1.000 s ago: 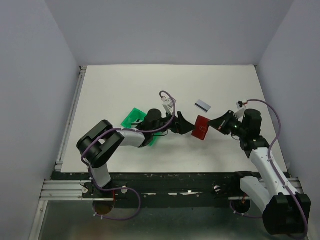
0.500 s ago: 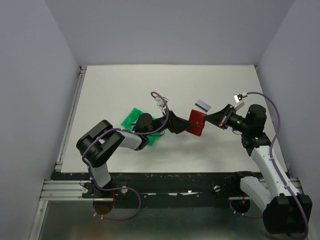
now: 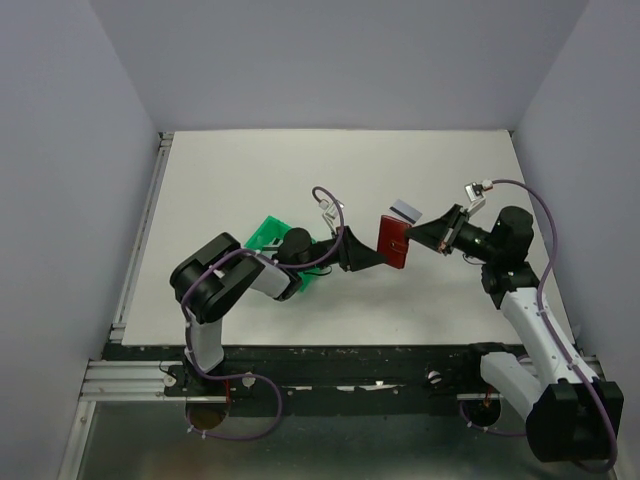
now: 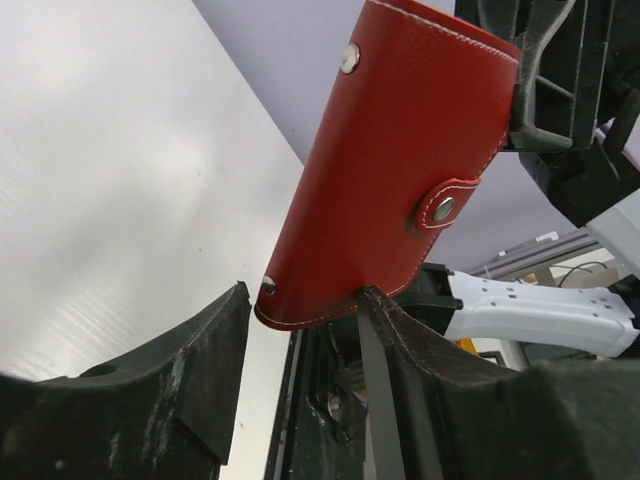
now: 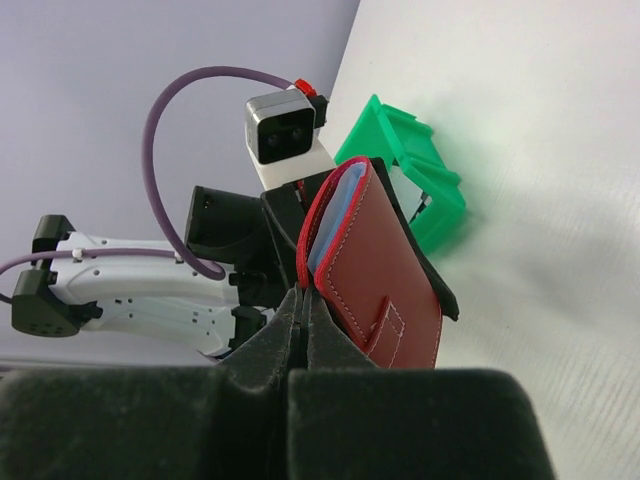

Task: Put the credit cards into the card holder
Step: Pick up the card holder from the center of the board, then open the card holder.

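Observation:
The dark red card holder [image 3: 393,241] hangs above the table between the two arms, standing nearly on edge. My right gripper [image 3: 428,236] is shut on its red rim [image 5: 318,225], and the light blue inside [image 5: 335,215] shows at the opening. My left gripper [image 3: 366,253] reaches in from the left, its jaws apart around the holder's lower edge [image 4: 320,300]. One finger [image 4: 395,330] touches that edge and the other finger [image 4: 205,360] stands a little clear. One credit card [image 3: 404,210], pale with a dark stripe, lies on the table just behind the holder.
A green plastic tray [image 3: 268,240] sits under the left arm's forearm, also seen behind the holder as the green tray [image 5: 415,185]. White walls close the table in at the back and on both sides.
The right gripper has lifted the card holder and turned it more on edge. The left gripper has stayed nearly in place and its jaws have narrowed around the lower edge.

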`<control>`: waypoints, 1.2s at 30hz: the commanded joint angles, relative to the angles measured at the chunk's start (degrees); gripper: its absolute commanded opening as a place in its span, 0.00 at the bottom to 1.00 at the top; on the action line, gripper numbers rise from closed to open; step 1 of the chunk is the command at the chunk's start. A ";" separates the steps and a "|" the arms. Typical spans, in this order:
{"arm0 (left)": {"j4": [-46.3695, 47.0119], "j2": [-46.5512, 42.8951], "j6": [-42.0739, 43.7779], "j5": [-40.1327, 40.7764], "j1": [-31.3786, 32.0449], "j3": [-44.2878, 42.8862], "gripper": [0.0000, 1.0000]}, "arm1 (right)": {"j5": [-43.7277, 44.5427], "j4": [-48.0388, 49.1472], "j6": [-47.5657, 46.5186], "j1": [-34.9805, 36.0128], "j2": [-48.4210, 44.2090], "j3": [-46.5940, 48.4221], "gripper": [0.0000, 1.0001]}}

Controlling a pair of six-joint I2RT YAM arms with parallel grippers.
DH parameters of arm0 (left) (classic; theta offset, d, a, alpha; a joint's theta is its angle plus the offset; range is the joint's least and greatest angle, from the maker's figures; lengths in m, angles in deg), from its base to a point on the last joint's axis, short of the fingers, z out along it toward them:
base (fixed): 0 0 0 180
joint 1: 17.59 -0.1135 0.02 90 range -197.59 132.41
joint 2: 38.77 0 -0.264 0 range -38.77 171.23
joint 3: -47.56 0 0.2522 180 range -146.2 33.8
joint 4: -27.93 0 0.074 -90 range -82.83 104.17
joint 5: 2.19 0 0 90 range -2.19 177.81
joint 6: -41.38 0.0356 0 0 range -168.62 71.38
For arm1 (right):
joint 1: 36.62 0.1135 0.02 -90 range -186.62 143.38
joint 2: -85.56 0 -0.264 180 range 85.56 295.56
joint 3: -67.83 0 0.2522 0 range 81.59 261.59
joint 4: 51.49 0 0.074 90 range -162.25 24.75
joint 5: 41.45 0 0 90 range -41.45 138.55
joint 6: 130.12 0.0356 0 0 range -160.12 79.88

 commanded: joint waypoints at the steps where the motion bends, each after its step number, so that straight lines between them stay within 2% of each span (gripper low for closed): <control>1: 16.56 -2.21 -0.81 -2.36 0.02 -0.81 0.56 | -2.55 3.12 1.08 -0.16 0.40 -1.29 0.00; 7: 16.64 -4.84 -0.81 -2.98 0.28 -1.07 0.55 | -2.55 3.29 0.99 -0.25 1.28 -1.73 0.00; 16: 16.73 -7.48 -0.81 -3.50 0.55 -0.81 0.45 | -1.94 1.89 -0.59 -0.24 2.24 -1.64 0.00; 20: 16.56 -8.27 -0.72 -3.50 0.55 -0.46 0.35 | -1.41 0.40 -1.73 -0.16 2.07 -1.55 0.00; 23: 16.12 -8.54 -0.64 -3.68 0.55 -0.46 0.20 | -0.53 -2.59 -3.92 -0.25 1.72 -0.24 0.01; 25: 14.63 -8.98 -0.02 -3.77 0.55 -0.28 0.09 | 0.52 -5.83 -6.72 -0.16 1.02 1.25 0.13; 27: 12.17 -10.03 1.20 -3.68 0.55 0.15 0.00 | 2.80 -11.45 -10.41 -0.16 0.05 3.18 0.34; 29: 6.92 -12.39 4.09 -3.33 0.55 0.59 0.00 | 5.87 -16.90 -14.45 -0.25 -1.09 5.73 0.53; 30: 2.45 -14.06 6.11 -2.72 0.72 0.77 0.00 | 7.45 -19.79 -16.22 -0.16 -1.79 6.79 0.58; 33: -17.38 -21.17 17.34 2.97 2.12 -0.45 0.00 | 11.59 -26.75 -21.23 -0.24 -2.85 9.69 0.66; 35: -37.91 -25.57 26.30 11.13 4.49 -3.95 0.00 | 12.13 -29.30 -22.73 -0.24 -2.85 10.92 0.69; 36: -45.33 -26.55 29.65 16.31 6.07 -6.58 0.00 | 11.87 -29.58 -22.82 -0.25 -2.77 11.19 0.69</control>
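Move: The card holder, already pinched by the right hand, has its middle about 4 cm above, 3 cm right and 2 cm ahead of the left hand's half-open fingers; from the right hand it lies 4 cm left, 1 back and 4 below. On the table, the grey card is roughly 16 cm ahead of the left hand and 8 to its right; the green box is some 23 cm to that hand's left and 5 ahead, both about 15 cm below. The card holder's lower end is taken between the left fingers: the left hand rises about 5 cm, easing back 2, and closes from half open to nearly shut, while the right hand keeps its pinch. Then the right fingers open wide, let go and draw off some 2 cm to the right, and the left hand lifts another 3 cm, its fingers tipping upward. ##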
